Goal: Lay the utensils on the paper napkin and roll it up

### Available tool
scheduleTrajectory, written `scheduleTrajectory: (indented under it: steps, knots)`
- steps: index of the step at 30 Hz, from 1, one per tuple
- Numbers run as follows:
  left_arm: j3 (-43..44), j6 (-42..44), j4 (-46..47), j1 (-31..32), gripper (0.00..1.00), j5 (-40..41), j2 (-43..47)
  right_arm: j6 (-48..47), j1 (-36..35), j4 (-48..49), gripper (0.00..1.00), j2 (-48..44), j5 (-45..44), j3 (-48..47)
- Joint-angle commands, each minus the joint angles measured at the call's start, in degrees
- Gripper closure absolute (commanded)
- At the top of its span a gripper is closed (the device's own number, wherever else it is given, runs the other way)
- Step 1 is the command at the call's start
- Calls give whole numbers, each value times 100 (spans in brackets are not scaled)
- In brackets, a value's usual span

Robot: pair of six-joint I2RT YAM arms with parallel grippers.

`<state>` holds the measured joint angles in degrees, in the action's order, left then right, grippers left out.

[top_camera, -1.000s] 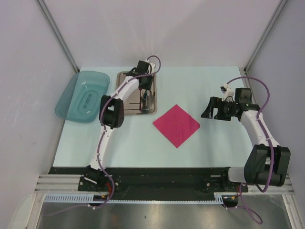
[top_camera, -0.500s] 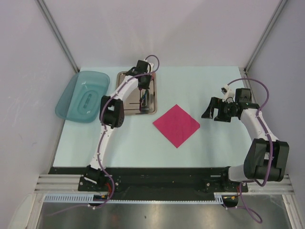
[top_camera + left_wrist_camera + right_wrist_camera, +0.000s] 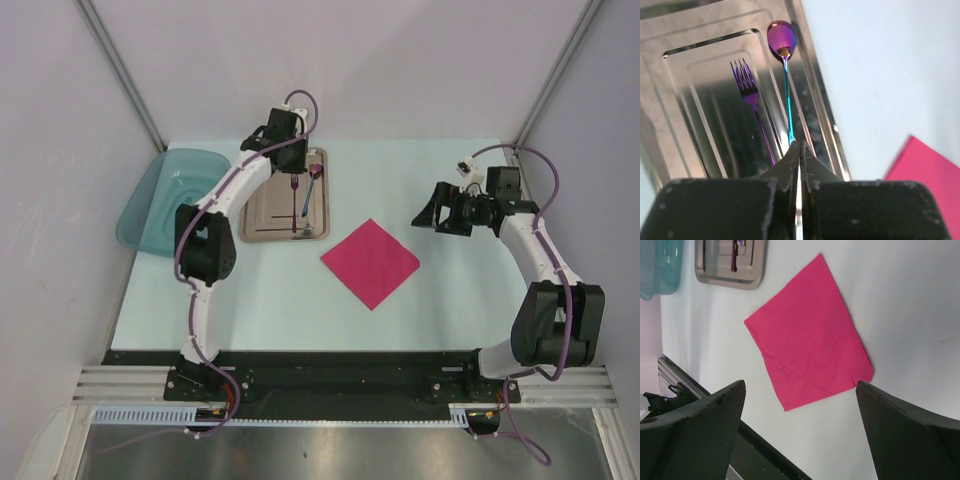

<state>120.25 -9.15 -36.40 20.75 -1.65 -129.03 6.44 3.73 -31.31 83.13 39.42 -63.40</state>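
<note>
A purple fork (image 3: 747, 85) and a spoon (image 3: 782, 37) with a teal handle lie side by side in the steel tray (image 3: 262, 215), also visible from above as the fork (image 3: 294, 190) and the spoon (image 3: 314, 178). My left gripper (image 3: 799, 145) hangs shut above the tray's back end. The spoon's handle runs down behind its tips, and nothing shows gripped between them. From above, the left gripper (image 3: 292, 162) sits over the tray's back end. The pink napkin (image 3: 370, 262) lies flat mid-table. My right gripper (image 3: 440, 220) hovers open to its right, with nothing between its fingers.
A teal translucent dish (image 3: 150, 210) stands left of the tray, at the table's left edge. Grey walls close in the left, right and back sides. In the right wrist view the napkin (image 3: 807, 335) lies ahead, with the tray (image 3: 730, 277) beyond it.
My left jaws have closed and the left arm has risen away from the tray's middle toward its back end, uncovering the fork and spoon. The right gripper shifted slightly back and left.
</note>
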Motion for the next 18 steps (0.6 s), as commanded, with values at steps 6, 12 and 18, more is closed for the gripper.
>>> scheduleTrajectory:
  steps: [6, 12, 18]
  knots:
    - [-839, -422, 372, 157, 82, 7, 890, 499, -355, 520, 3, 151, 233, -340]
    - [496, -211, -173, 148, 53, 147, -349, 393, -355, 477, 2, 28, 163, -200]
    - [1009, -105, 1, 148, 46, 463, -1097, 411, -355, 521, 2, -52, 163, -111]
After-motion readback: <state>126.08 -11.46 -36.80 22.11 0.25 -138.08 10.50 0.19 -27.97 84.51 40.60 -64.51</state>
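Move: The spoon lies in the tray below the left hand's shut, empty fingers: its middle about 4 cm ahead, 2 cm to the right and 12 cm down. The fork lies some 4 cm left of the spoon and 2 cm nearer the robot; the napkin's middle is about 14 cm back and 17 cm right of the left hand. From the right hand the spoon is roughly 22 cm ahead, 30 cm left and 15 cm down. Left hand rises 5 cm, then sinks 10 cm towards the spoon, opening halfway; right hand eases 3 cm left. ##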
